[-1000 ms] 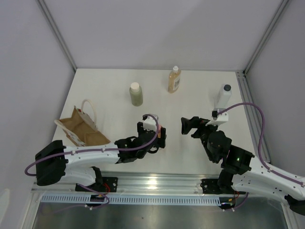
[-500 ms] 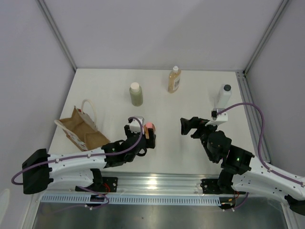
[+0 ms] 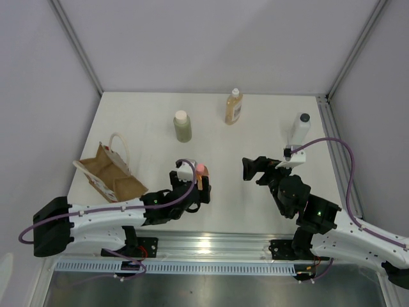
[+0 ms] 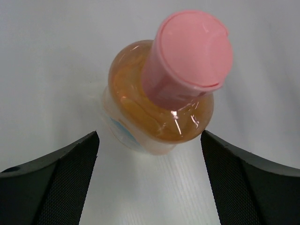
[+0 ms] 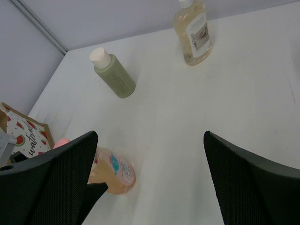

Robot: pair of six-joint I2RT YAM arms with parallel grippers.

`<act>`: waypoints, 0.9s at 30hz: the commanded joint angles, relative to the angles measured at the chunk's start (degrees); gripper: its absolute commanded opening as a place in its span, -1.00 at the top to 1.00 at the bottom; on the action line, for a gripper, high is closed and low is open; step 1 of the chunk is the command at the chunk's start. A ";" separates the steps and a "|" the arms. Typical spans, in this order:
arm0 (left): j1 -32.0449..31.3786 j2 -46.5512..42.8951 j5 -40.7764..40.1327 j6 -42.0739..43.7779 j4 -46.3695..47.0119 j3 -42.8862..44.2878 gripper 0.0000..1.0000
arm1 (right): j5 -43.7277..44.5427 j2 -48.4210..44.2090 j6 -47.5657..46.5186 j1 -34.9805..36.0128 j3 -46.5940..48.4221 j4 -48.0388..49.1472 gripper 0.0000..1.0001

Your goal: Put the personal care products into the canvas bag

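Observation:
The orange bottle (image 3: 200, 170) with its pink cap stands upright on the table at front centre. My left gripper (image 3: 199, 188) is open just to the left and in front of it. In the left wrist view the bottle (image 4: 161, 93) sits ahead of the left gripper (image 4: 150, 140), its base level with the fingertips and touching neither. My right gripper (image 3: 250, 169) is open and empty, to the right of the bottle. The olive-green bottle (image 3: 183, 126), amber bottle (image 3: 234, 107) and white bottle (image 3: 299, 130) stand further back. The canvas bag (image 3: 108, 173) lies at the left with its cream handles (image 3: 119, 144).
The right wrist view shows the right gripper (image 5: 150, 136), the olive-green bottle (image 5: 115, 75), the amber bottle (image 5: 193, 33), the orange bottle (image 5: 115, 176) and a corner of the bag (image 5: 23, 131). Grey walls enclose the table, with a metal rail (image 3: 204, 246) at the front.
My left gripper and the orange bottle have shifted a little to the left, and the jaws have widened slightly. The right arm has not moved.

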 commanded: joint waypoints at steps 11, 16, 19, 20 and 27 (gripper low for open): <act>2.02 16.35 -7.17 -5.25 -4.89 13.10 -0.82 | -0.22 -0.71 0.17 -0.33 0.00 1.77 -0.97; 2.11 16.97 -7.96 -5.52 -3.48 11.61 -0.65 | -0.48 -0.71 0.26 -0.33 0.00 1.86 -0.97; 2.11 16.89 -8.22 -4.38 -1.65 10.64 -0.60 | -0.48 -0.62 0.26 -0.34 0.00 1.86 -0.97; 2.11 16.54 -7.61 -2.20 2.54 8.81 -0.59 | -0.31 -0.54 0.17 -0.42 -0.09 1.95 -0.97; 2.20 16.88 -6.11 -0.24 10.41 5.45 -0.40 | -0.31 -0.01 0.17 -0.60 -0.27 2.21 -0.97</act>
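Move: The orange bottle with the pink cap stands just beyond the left fingertips, about 5 cm ahead and 2 cm right, its middle some 5 cm lower. The canvas bag is about 28 cm to the left and 3 cm ahead; the green bottle is roughly 27 cm ahead and 4 cm left. From the idle right hand the orange bottle lies about 16 cm left, 2 cm ahead and 20 cm down. The left hand pushes about 3 cm forward, then sinks 3 cm around the orange bottle, fingers starting to close. ##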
